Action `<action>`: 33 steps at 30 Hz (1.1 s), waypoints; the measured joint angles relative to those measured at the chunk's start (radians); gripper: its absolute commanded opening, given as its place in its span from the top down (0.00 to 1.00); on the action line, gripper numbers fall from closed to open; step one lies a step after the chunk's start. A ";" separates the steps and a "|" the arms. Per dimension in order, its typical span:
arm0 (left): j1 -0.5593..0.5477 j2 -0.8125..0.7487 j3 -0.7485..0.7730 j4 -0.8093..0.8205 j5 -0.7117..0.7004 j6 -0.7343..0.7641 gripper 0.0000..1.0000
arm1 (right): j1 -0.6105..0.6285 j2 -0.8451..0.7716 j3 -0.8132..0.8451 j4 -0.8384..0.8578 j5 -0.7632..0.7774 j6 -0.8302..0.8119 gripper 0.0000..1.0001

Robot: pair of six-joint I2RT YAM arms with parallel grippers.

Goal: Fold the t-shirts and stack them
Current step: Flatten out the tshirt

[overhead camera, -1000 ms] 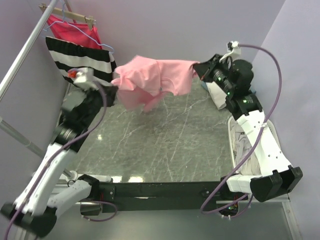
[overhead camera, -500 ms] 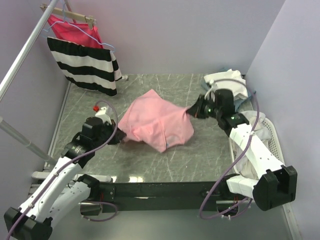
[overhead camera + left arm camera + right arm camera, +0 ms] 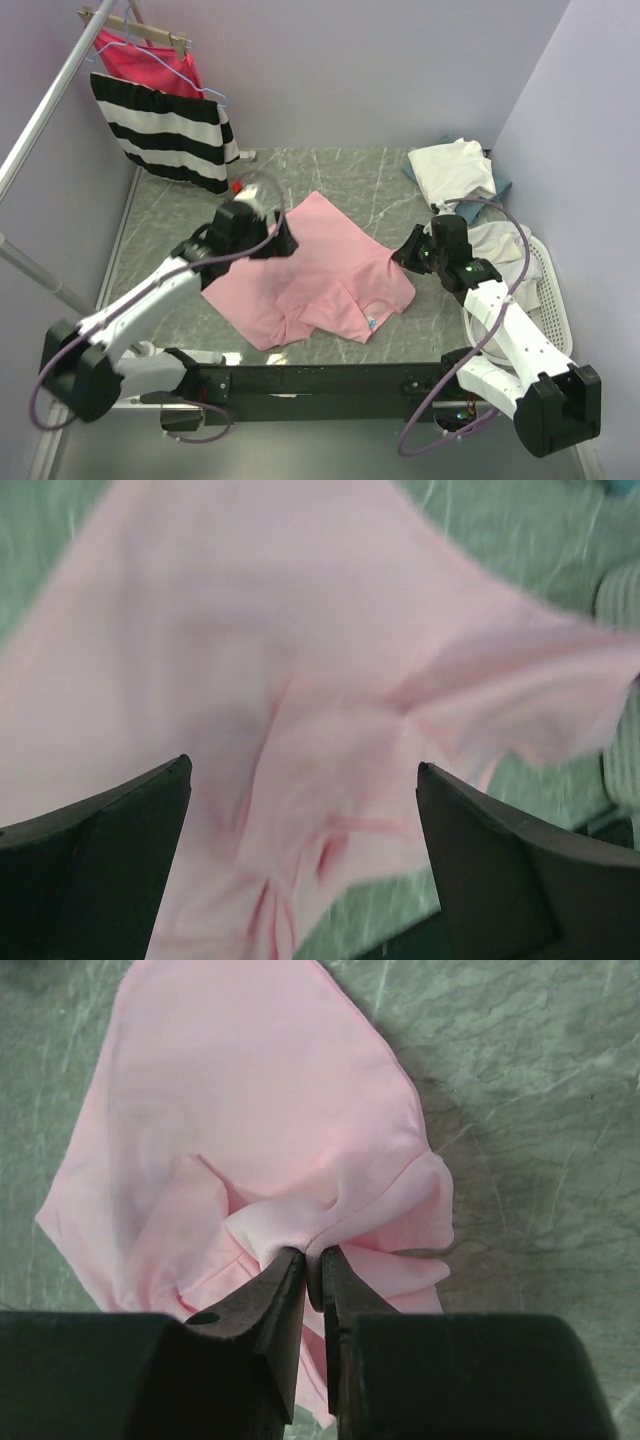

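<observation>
A light pink t-shirt [image 3: 315, 275] lies spread, partly rumpled, across the middle of the marble table [image 3: 340, 180]. My left gripper [image 3: 285, 240] hovers over its upper left part. In the left wrist view this gripper [image 3: 302, 766] stands wide open with only the pink cloth [image 3: 300, 630] below it. My right gripper [image 3: 403, 255] is at the shirt's right edge. In the right wrist view its jaws [image 3: 312, 1255] pinch a bunched fold of the pink shirt [image 3: 250, 1090]. A folded cream-white t-shirt [image 3: 452, 168] rests at the back right, on something blue [image 3: 500, 186].
A white basket [image 3: 548, 290] with pale clothes [image 3: 500, 240] stands along the right edge. A black-and-white striped garment [image 3: 165, 130] and a magenta-red one [image 3: 150, 60] hang from a rack [image 3: 45, 115] at the back left. Purple walls close in the table.
The pink shirt, held up in the air at the back by both grippers, came down and now lies on the table. My left gripper has opened and let go; both arms moved nearer.
</observation>
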 measured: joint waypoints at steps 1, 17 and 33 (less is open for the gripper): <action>0.000 0.064 0.063 0.032 -0.023 0.017 0.01 | 0.000 0.011 0.000 0.002 0.001 0.000 0.83; 0.084 1.088 0.811 0.175 -0.003 0.299 0.01 | 0.001 0.158 -0.050 0.057 -0.091 -0.019 0.84; 0.145 1.253 1.022 0.158 0.083 0.387 0.01 | 0.001 0.230 -0.039 0.098 -0.144 -0.026 0.85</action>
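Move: The t-shirt's far corner lies flat on the table about 29 cm ahead of the open left hand, 8 cm to its right and 14 cm down; the shirt's crumpled part is 8 cm back and 11 cm right of that hand. The right hand still grips the shirt's right edge; the table spot it lowers to is 2 cm left and 12 cm below, with the white folded stack 32 cm ahead and 11 cm right. Left reaches some 28 cm forward, down to the far corner, staying open; right lowers its gripped edge 6 cm. ##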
